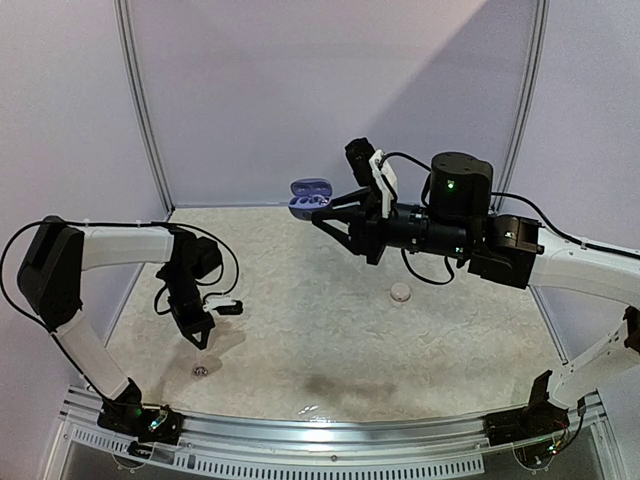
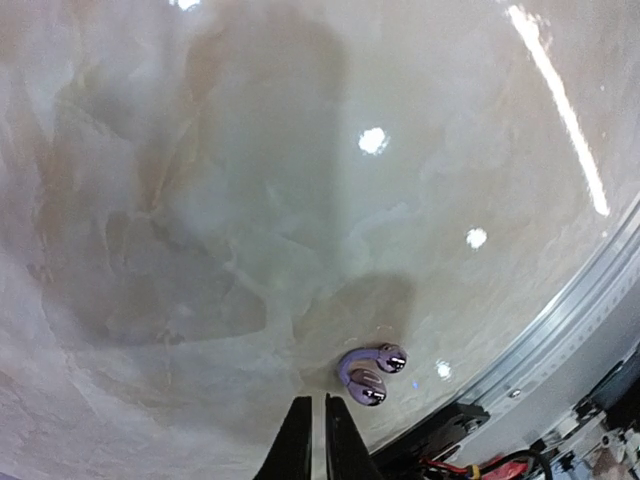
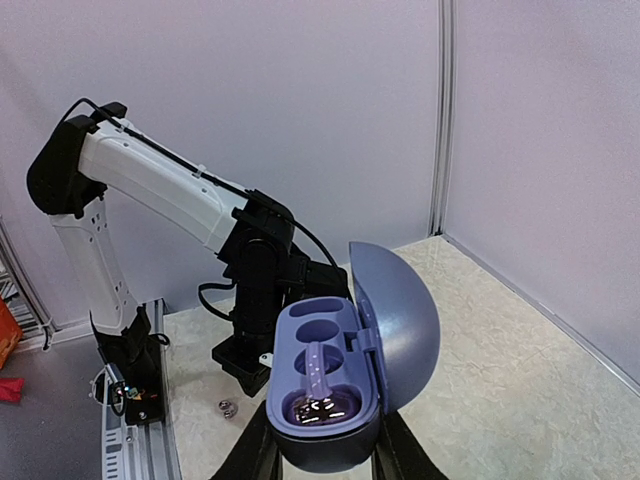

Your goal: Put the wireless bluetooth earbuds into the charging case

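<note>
My right gripper (image 1: 327, 212) (image 3: 322, 458) is shut on a purple charging case (image 1: 310, 195) (image 3: 300, 345) and holds it in the air above the far middle of the table. Its lid (image 3: 400, 320) stands open. One purple earbud with shiny bits (image 3: 322, 400) sits in the case's nearer hollow, and the farther hollows are empty. Another purple earbud (image 2: 372, 375) (image 1: 200, 371) (image 3: 227, 407) lies on the table near the front left edge. My left gripper (image 1: 203, 340) (image 2: 310, 405) is shut and empty just above the table, with the earbud a little in front of its tips and apart from them.
A small white round object (image 1: 401, 292) lies on the table right of centre, below the right arm. The metal rail of the table's front edge (image 2: 560, 320) runs close to the loose earbud. Pale walls enclose the far side.
</note>
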`<state>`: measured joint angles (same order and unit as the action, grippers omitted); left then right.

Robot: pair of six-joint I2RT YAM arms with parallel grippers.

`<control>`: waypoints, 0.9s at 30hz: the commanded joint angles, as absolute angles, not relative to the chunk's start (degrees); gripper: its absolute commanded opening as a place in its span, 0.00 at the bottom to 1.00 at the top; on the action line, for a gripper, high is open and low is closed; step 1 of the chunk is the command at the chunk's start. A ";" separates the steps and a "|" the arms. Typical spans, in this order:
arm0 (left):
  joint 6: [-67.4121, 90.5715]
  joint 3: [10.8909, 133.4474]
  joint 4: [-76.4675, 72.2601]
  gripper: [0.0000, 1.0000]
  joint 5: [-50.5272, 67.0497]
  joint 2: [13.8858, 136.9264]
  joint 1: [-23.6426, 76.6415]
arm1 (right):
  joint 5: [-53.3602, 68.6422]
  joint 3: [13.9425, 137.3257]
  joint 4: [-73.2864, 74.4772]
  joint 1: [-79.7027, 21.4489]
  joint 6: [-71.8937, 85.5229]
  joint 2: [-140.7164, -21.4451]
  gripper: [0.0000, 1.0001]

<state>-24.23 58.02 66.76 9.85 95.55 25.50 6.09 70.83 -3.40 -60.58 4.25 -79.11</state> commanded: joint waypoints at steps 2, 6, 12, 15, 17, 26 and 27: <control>-27.32 57.70 68.26 0.24 9.48 95.01 26.20 | 5.27 70.58 -2.35 -60.27 4.41 -78.40 0.00; -30.50 56.84 67.90 0.29 7.22 95.51 25.90 | 5.27 70.41 -2.45 -60.27 4.56 -78.40 0.00; -31.71 55.46 66.24 0.34 8.62 94.72 26.57 | 5.07 70.08 -2.42 -60.28 4.91 -78.12 0.00; -32.75 52.72 64.44 0.34 5.93 94.46 26.81 | 4.92 69.71 -2.72 -60.27 5.11 -77.93 0.00; -33.26 51.61 64.46 0.35 6.08 94.12 26.89 | 5.00 69.70 -2.80 -60.23 5.08 -77.96 0.00; -33.45 50.29 63.61 0.39 7.53 92.73 27.56 | 5.19 70.05 -2.92 -60.27 5.10 -78.39 0.00; -33.41 50.09 63.43 0.40 7.70 92.70 27.80 | 5.14 70.05 -2.90 -60.26 5.16 -78.40 0.00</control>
<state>-32.84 50.74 65.14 6.87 93.65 26.39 5.85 70.52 -2.96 -60.58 4.47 -79.11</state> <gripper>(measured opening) 0.393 0.282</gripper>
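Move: The loose earbud lies on the table about 4 cm back from the left gripper, about 1 cm to its left and some 3 cm below its closed fingertips; nothing else stands close to it. From the right gripper, which already holds the open charging case high up, that earbud is roughly 31 cm to the left, 8 cm back and 37 cm below. Open the left gripper's closed fingers to a bit over a third, at first almost in place, while turning the hand some 10 degrees clockwise. Then bring it about 4 cm back, left and down towards the earbud, the fingertips ending low and close beside it, still open. Keep the right gripper's hold on the case, nearly still. ##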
